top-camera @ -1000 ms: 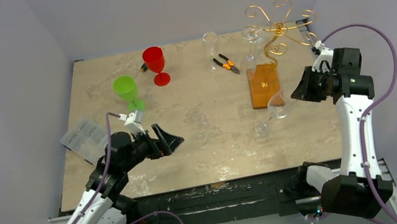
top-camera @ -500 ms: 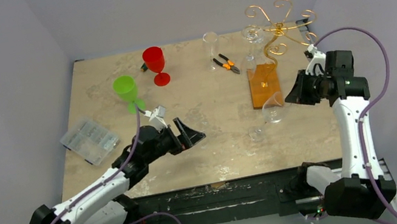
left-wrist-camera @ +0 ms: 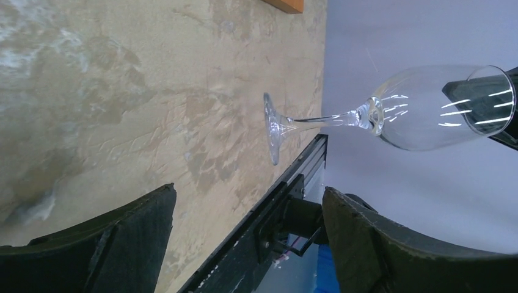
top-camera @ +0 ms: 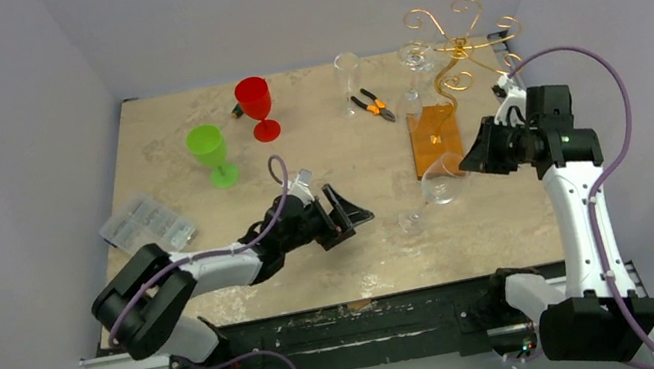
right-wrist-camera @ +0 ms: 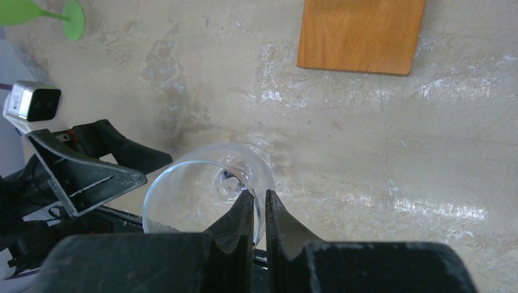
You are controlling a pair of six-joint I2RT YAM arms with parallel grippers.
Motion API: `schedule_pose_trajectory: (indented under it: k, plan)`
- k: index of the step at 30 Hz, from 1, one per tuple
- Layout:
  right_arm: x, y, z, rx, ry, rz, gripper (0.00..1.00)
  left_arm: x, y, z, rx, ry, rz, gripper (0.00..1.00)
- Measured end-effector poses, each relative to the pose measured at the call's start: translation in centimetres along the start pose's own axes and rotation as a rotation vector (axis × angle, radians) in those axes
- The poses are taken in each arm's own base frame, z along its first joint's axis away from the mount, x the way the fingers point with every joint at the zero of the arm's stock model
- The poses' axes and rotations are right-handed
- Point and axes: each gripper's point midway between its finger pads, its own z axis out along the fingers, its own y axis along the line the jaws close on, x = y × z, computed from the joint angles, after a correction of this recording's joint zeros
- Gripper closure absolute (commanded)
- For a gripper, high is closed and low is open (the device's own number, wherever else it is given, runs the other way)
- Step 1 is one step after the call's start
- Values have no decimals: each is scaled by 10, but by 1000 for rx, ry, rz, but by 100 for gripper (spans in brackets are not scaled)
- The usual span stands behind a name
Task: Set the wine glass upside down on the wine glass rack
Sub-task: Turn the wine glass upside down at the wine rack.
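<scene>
My right gripper [top-camera: 473,159] is shut on the rim of a clear wine glass [top-camera: 435,188] and holds it tilted above the table, foot [top-camera: 410,221] toward the left. In the right wrist view the fingers [right-wrist-camera: 243,215] pinch the glass wall [right-wrist-camera: 201,189]. My left gripper [top-camera: 356,217] is open and empty, a short way left of the foot. In the left wrist view the glass [left-wrist-camera: 421,107] lies sideways ahead of the jaws, foot [left-wrist-camera: 272,128] nearest. The gold wire rack [top-camera: 456,45] on its orange-brown base [top-camera: 435,140] stands at the back right.
A red goblet [top-camera: 255,106], a green goblet [top-camera: 210,152], a clear tumbler [top-camera: 347,74], orange-handled pliers [top-camera: 374,104] and another clear glass [top-camera: 413,61] by the rack stand on the far half. A clear plastic parts box [top-camera: 146,228] lies at the left edge.
My left arm has reached right across the table toward the glass foot, jaws open. My right gripper has carried the glass a little left, still shut on its rim.
</scene>
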Motion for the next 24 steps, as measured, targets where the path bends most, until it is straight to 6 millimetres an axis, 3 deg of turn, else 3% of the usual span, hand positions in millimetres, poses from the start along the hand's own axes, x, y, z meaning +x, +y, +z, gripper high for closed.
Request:
schedule_pose_trajectory:
  k: [9, 24]
  plan:
    - [2, 4, 3, -29, 1, 14, 99, 21, -3, 46, 57, 72, -147, 27]
    - [2, 12, 4, -73, -2, 27, 99, 35, -21, 73, 138, 123, -242, 54]
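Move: The wine glass hangs tilted from the right fingers by its rim. Its foot is about 12 cm right of the left hand, 3 cm back and a couple of centimetres lower. From the right hand the foot lies some 12 cm left, 8 cm back and 13 cm below. The rack's wooden base lies about 13 cm ahead of the right hand, 2 cm left and 20 cm down. The foot of the tilted wine glass is what the left hand goes for: it travels right about 8 cm and sinks slightly, slowing as it nears, while its wrist rolls some 15 degrees and its open fingers narrow to roughly half, one on each side of the foot's line. The right hand keeps its pinch on the rim and brings the glass about 1 cm left to meet it. ##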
